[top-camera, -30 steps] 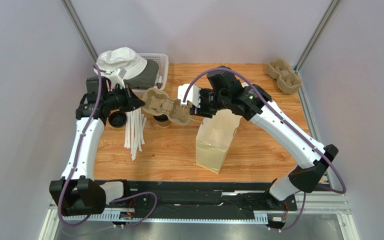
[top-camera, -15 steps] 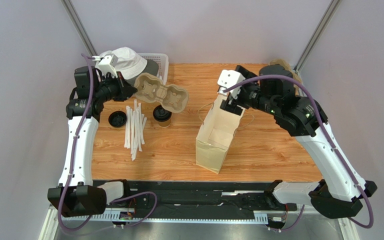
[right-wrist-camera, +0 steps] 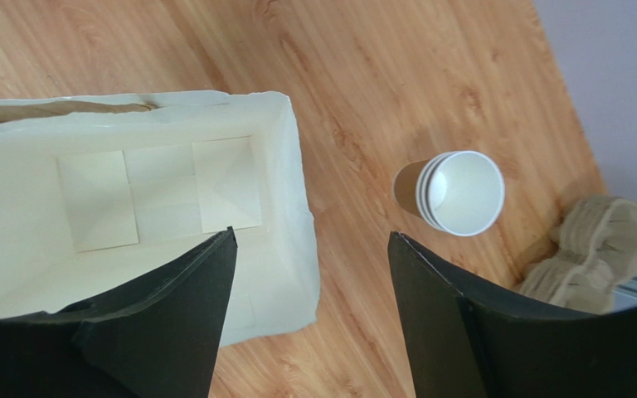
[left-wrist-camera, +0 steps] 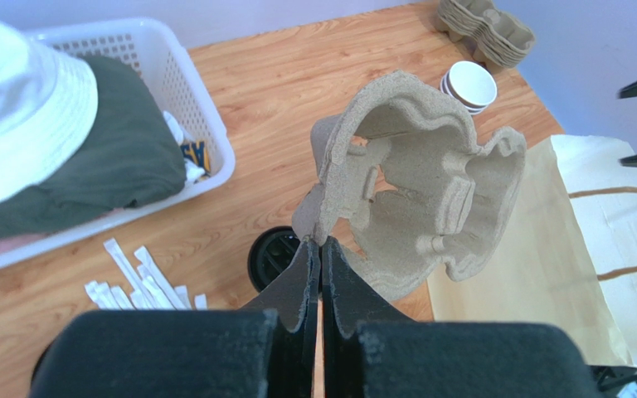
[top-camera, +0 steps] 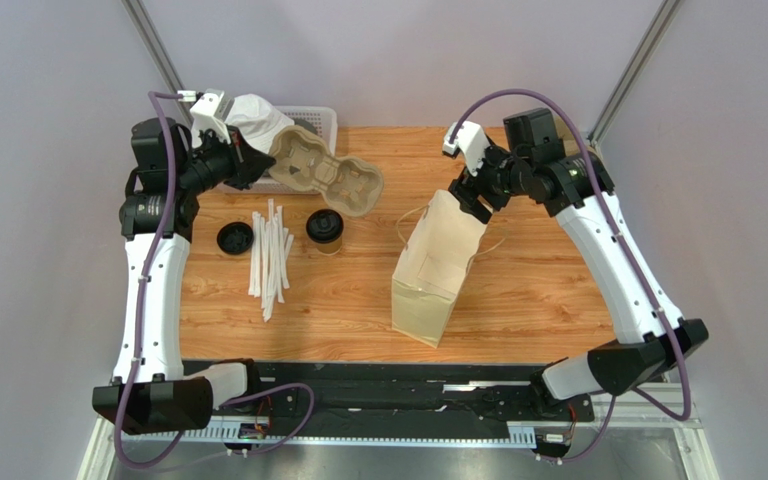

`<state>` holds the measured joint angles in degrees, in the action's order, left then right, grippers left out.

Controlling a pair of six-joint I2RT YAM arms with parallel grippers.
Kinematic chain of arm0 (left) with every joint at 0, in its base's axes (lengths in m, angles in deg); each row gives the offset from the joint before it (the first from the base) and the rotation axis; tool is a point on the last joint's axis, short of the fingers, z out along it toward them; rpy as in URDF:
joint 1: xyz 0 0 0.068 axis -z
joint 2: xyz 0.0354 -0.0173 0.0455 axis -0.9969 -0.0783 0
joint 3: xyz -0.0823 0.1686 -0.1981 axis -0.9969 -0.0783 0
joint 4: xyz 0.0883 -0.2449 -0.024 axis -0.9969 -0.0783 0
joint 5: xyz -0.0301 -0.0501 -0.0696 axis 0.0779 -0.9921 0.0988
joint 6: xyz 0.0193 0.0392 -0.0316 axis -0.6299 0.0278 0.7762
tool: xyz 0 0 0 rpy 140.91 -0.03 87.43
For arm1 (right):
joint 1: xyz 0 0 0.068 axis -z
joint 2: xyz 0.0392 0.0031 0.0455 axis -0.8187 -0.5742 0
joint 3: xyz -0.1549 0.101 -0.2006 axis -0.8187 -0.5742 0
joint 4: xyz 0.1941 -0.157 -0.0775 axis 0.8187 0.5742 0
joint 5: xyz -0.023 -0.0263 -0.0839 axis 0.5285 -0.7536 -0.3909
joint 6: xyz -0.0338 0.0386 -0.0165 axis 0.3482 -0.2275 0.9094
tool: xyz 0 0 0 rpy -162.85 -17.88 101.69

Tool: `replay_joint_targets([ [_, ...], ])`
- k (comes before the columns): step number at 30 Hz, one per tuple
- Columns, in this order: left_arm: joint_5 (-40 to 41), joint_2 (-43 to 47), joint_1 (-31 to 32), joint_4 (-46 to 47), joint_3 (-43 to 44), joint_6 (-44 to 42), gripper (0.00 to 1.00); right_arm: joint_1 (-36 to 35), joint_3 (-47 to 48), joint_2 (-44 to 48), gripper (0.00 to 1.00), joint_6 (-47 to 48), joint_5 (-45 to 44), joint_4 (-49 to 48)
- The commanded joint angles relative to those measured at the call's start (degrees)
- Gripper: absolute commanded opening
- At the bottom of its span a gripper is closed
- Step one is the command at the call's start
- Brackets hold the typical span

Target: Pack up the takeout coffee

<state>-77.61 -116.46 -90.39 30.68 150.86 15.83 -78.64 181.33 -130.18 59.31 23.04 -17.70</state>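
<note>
The takeout coffee (top-camera: 325, 228), a small tan cup with a black lid, stands on the table left of centre. In the left wrist view only its lid (left-wrist-camera: 270, 259) shows, under the pulp tray. My left gripper (top-camera: 258, 166) (left-wrist-camera: 320, 241) is shut on the edge of the pulp cup tray (top-camera: 326, 181) (left-wrist-camera: 417, 186) and holds it tilted in the air behind the cup. The brown paper bag (top-camera: 428, 285) (right-wrist-camera: 299, 195) stands open with nothing inside. My right gripper (top-camera: 470, 193) (right-wrist-camera: 312, 235) hangs open over the bag's far rim, holding nothing.
A loose black disc (top-camera: 234, 238) and several white paper sticks (top-camera: 270, 258) lie left of the cup. A white basket (top-camera: 324, 116) (left-wrist-camera: 182, 76) with a white hat (left-wrist-camera: 15, 116) sits at the back left. Stacked paper cups (right-wrist-camera: 460, 192) (left-wrist-camera: 471, 83) and spare pulp trays (right-wrist-camera: 600, 249) (left-wrist-camera: 488, 29) are at the back right.
My right gripper has left the pulp tray, opened and swung right and back to the bag's far rim. My left arm has lifted the tray higher, fully uncovering the coffee.
</note>
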Motion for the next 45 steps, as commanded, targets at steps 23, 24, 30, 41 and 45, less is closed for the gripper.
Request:
replay_joint_targets([
  [23, 14.6, 5.6, 36.7, -1.8, 24.4, -27.7, 0.00, -0.5, 14.2, -8.7, 0.00, -6.2, 8.4, 8.7],
  [24, 19.4, 4.5, 39.1, -2.6, 25.2, -29.3, 0.00, -1.3, 14.3, -8.2, 0.00, -6.6, 7.7, 8.8],
  [30, 35.4, 4.3, 55.6, -2.5, 22.4, -42.5, 0.00, -4.4, 14.1, -6.9, 0.00, -9.3, 3.9, 8.5],
  [41, 52.8, 4.9, 70.2, 3.6, 10.6, -58.3, 0.00, -5.6, 14.9, -6.4, 0.00, -12.1, 2.6, 8.8],
  [45, 52.7, 5.4, 71.6, 5.3, 8.9, -59.7, 0.00, -6.2, 14.6, -6.3, 0.00, -12.2, 2.8, 8.7],
])
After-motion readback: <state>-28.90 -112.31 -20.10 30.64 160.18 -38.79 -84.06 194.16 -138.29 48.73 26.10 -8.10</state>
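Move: The mouth of the paper bag lies about 30 cm right, 10 cm back and 11 cm below the left hand, which already holds the cup carrier; the lidded coffee cup is some 6 cm ahead, 8 cm right and 30 cm below that hand. The bag's far rim is straight under the open right hand, about 5 cm down, with the white cup stack roughly 17 cm ahead, 9 cm right and 24 cm below. Left hand rolls and swings its carrier 25 cm right-back over the bag; right dips, pinches rim, draws left. ##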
